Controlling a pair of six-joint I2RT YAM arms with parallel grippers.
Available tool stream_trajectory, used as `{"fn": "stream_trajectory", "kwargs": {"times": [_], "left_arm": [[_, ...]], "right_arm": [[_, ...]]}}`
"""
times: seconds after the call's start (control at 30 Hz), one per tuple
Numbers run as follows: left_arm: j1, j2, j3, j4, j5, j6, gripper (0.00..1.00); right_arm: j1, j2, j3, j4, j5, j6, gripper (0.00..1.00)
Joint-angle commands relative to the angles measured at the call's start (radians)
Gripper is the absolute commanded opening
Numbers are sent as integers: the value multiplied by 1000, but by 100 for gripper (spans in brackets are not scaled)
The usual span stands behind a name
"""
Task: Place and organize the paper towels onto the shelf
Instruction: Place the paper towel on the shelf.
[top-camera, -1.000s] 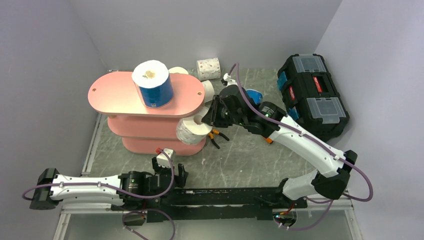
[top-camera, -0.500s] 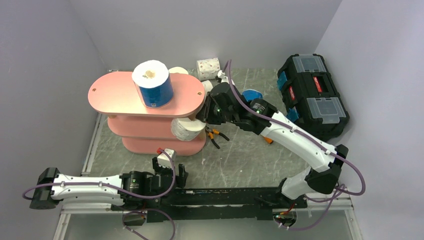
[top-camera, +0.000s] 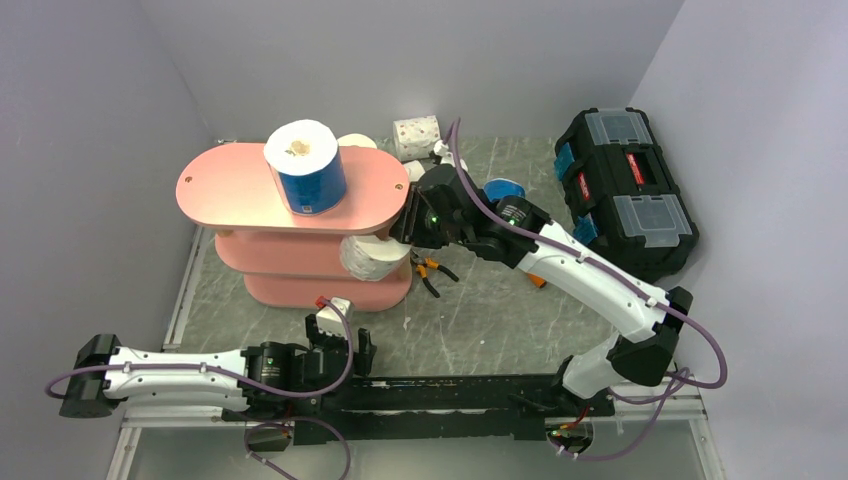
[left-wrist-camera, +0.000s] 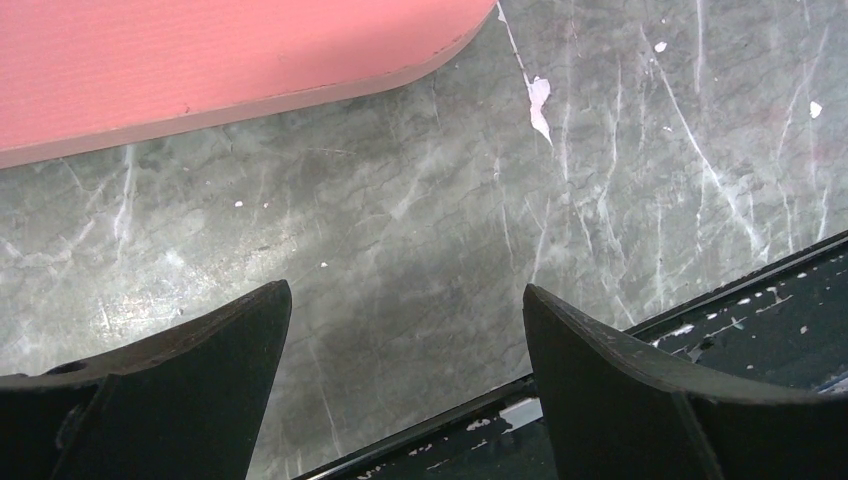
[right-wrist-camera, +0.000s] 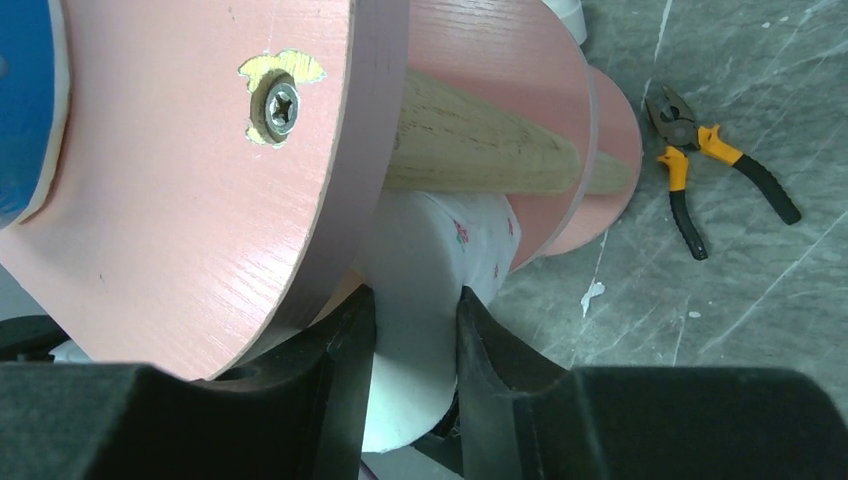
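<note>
The pink three-tier shelf (top-camera: 230, 190) stands at the left. A blue-wrapped paper towel roll (top-camera: 308, 180) stands upright on its top board. My right gripper (top-camera: 400, 235) is at the shelf's right end, its jaws pressed on both sides of a white pink-speckled roll (top-camera: 365, 258) that sits partly under the top board. In the right wrist view that roll (right-wrist-camera: 430, 270) fills the gap of the gripper (right-wrist-camera: 415, 300), beside a wooden post (right-wrist-camera: 470, 150). My left gripper (top-camera: 340, 338) hovers open and holding nothing over the table in front of the shelf (left-wrist-camera: 200, 60).
A speckled roll (top-camera: 417, 136) and a white roll (top-camera: 356, 142) lie behind the shelf. A blue roll (top-camera: 505, 188) shows behind the right arm. Orange-handled pliers (top-camera: 432, 272) lie on the table near the shelf's right end. A black toolbox (top-camera: 625, 190) stands at the right.
My right gripper has moved left with the speckled roll, carrying it further in under the shelf's top board. The left arm has not moved.
</note>
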Motion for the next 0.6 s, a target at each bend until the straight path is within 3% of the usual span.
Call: {"fn": "stream_trajectory", "kwargs": {"times": [0.0, 0.57], "left_arm": [[-7, 10, 41, 21, -14, 14, 93], [-8, 7, 38, 22, -13, 13, 92]], "right_arm": [[3, -25, 17, 109, 22, 21, 37], [2, -26, 34, 125, 2, 22, 55]]}}
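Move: The paper towel is pinched by its near rim in the right fingers, its middle some 5 cm left, 1 cm ahead and 5 cm below, already over the shelf's middle tier. The wooden post stands about 7 cm ahead and 2 cm right; the blue roll on the top board is roughly 8 cm ahead, 13 cm left and 7 cm higher. From the idle left hand the paper towel lies about 11 cm ahead, 7 cm right and 20 cm up. The paper towel is let go at the right end of the middle tier, just under the edge of the top board: the right hand stays in place without turning, while its fingers, barely parted to begin with, go on spreading to roughly half open. One finger comes clear of the paper towel's side; the other is still close against it. ##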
